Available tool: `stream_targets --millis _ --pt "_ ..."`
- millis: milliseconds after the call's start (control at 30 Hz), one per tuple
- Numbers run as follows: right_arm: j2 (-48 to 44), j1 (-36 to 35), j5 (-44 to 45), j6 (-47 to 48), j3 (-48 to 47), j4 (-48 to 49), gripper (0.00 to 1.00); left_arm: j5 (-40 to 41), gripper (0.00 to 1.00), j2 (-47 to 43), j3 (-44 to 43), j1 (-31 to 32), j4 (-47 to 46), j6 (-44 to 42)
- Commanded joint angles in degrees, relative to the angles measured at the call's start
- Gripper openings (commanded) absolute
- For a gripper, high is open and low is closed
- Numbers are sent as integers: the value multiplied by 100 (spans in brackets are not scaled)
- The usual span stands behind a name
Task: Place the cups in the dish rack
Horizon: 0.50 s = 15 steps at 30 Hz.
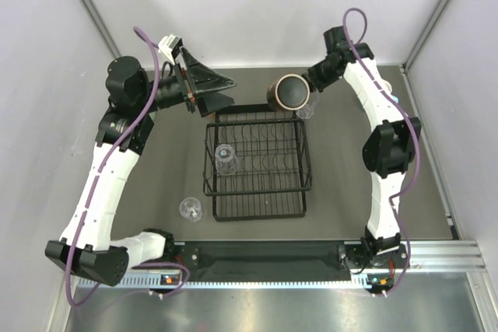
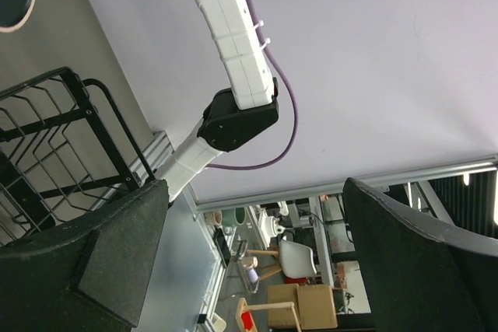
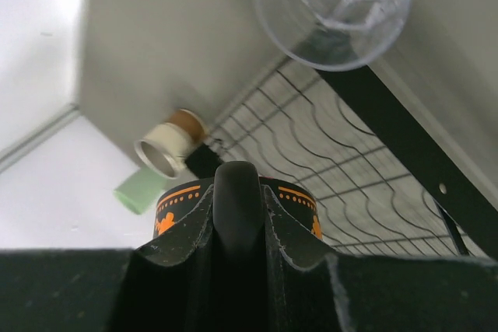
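Note:
The black wire dish rack (image 1: 257, 165) (image 3: 327, 153) (image 2: 47, 138) sits mid-table. A dark handled cup with orange markings (image 1: 289, 92) (image 3: 299, 201) hangs over the rack's far edge, my right gripper (image 1: 309, 82) (image 3: 239, 184) shut on its handle. One clear glass (image 1: 226, 157) stands inside the rack. Another clear glass (image 1: 304, 111) (image 3: 334, 5) stands by the rack's far right corner, and a third (image 1: 191, 209) is on the table at the near left. My left gripper (image 1: 210, 87) (image 2: 257, 270) is raised near the rack's far left corner, open and empty.
In the right wrist view a cream and tan cup (image 3: 167, 149) and a pale green tumbler (image 3: 140, 190) lie past the rack's far left side. White walls close in the table. The right arm (image 2: 233, 60) crosses the left wrist view.

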State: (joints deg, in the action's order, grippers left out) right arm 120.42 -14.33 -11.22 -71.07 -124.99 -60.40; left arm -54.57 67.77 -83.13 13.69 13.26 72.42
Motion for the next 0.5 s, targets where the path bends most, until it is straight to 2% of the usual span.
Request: stream_targets --millis 0,267,467 --pt "-45 -272 -302 -347 -394 -366 0 42 99 -106 86 -60 -148 -114" --pt "192 -553 -12 -188 -535 -1157 0 43 99 -167 394 -130 -227 -88" --pt "341 -791 190 -109 -561 -1202 0 -63 99 -106 465 -183 -403 -27"
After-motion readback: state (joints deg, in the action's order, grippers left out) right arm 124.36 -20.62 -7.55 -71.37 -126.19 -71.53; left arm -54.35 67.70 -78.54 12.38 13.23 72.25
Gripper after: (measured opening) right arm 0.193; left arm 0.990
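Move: The upside-down skull mug is already in my right hand. Its place in the far right part of the dish rack lies about 7 cm back, 8 cm left and 13 cm below that hand. A clear glass stands some 3 cm ahead, 3 cm right and 16 cm down; the glass already racked is roughly 16 cm back, 23 cm left and 15 cm below. From my left hand, that rack spot is about 15 cm ahead, 10 cm right and 40 cm down. I bring the mug back towards me and down, about 5 cm each way, and some 3 cm left, away from the standing glass and in over the far right end of the rack. My right fingers keep their pinch on the handle and tip some 15 degrees steeper downward, slowing late on. My open, empty left hand sinks about 3 cm. ##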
